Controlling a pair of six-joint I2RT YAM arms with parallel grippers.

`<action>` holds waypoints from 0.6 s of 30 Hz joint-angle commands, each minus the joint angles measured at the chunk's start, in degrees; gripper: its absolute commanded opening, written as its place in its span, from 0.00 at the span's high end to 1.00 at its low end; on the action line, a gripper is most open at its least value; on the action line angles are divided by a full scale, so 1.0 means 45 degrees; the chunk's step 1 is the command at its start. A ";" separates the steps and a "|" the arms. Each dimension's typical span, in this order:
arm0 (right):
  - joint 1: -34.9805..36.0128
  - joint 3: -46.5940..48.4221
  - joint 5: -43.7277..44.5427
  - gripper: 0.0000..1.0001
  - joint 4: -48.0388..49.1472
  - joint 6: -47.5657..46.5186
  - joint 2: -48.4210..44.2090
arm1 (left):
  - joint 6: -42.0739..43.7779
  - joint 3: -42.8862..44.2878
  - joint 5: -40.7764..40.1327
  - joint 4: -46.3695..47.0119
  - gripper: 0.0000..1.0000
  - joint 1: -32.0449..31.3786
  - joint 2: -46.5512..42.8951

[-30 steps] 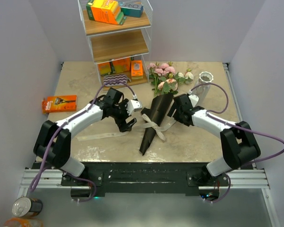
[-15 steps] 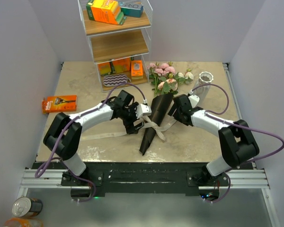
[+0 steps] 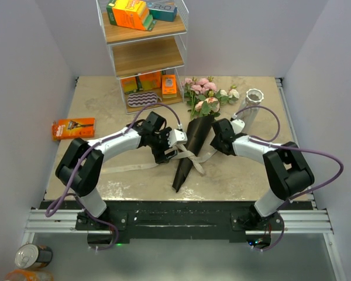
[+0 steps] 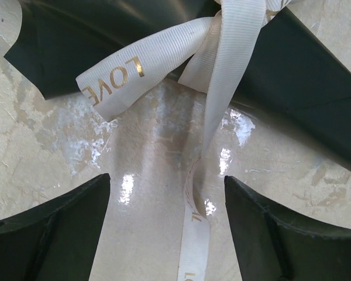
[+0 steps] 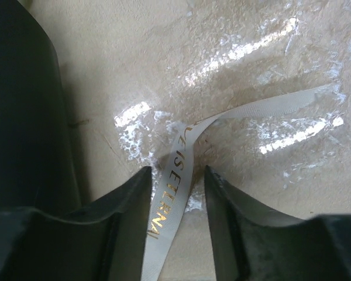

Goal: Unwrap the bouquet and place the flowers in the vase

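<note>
The bouquet [image 3: 190, 146] lies on the table, its black paper cone pointing toward me and tied with a pale ribbon bow [image 3: 187, 155]. The flowers [image 3: 207, 96] spill out of the cone's far end, pink and cream heads. The whitish vase [image 3: 253, 99] stands upright at the back right. My left gripper [image 3: 171, 153] is open just left of the bow; in the left wrist view a ribbon tail [image 4: 196, 234] lies flat between its wide jaws [image 4: 167, 187]. My right gripper [image 5: 176, 175] is open with narrowed jaws straddling the other ribbon tail [image 5: 169, 205], beside the cone [image 5: 23, 105].
A wire shelf rack [image 3: 143, 52] with orange and green boxes stands at the back left of the table. An orange box [image 3: 73, 127] lies near the left edge. A long ribbon end [image 3: 123, 168] trails left under my left arm.
My left arm has swung right to the ribbon bow, its jaws a little narrower. The right jaws have narrowed around the ribbon tail. The bouquet has not moved.
</note>
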 commanded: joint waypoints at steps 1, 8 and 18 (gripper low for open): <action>0.0042 -0.0278 0.0450 0.58 0.0467 0.0464 0.0160 | 0.0565 0.0310 -0.0185 0.0445 0.19 -0.0023 0.0287; 0.0042 -0.0825 0.0372 0.77 0.0800 0.0562 -0.0034 | 0.0663 0.0291 -0.0127 0.0504 0.35 -0.0101 0.0483; 0.0042 -0.0962 0.0586 1.00 0.0586 0.0563 -0.0191 | 0.0468 0.0856 0.0596 0.0055 1.00 -0.0160 0.0542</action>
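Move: I have a white ribbon tail lying between my open fingers on both sides, about 2 cm below my left hand point and 1 cm below my right. From my left hand the knot on the black wrap is some 9 cm to the right and 1 cm back, with the LOVE loop about 4 cm ahead and 4 cm right. From my right hand the knot is roughly 10 cm left and 2 cm back; the vase stands about 12 cm ahead and 10 cm right. I close both grippers on the two tails of the bow, one on each side of the bouquet. My left hand sinks about 1.5 cm towards the table, narrowing as it goes and then shutting quickly on its tail; my right hand stays almost in place and closes from half open to fully shut, pinching its tail between the fingertips. ##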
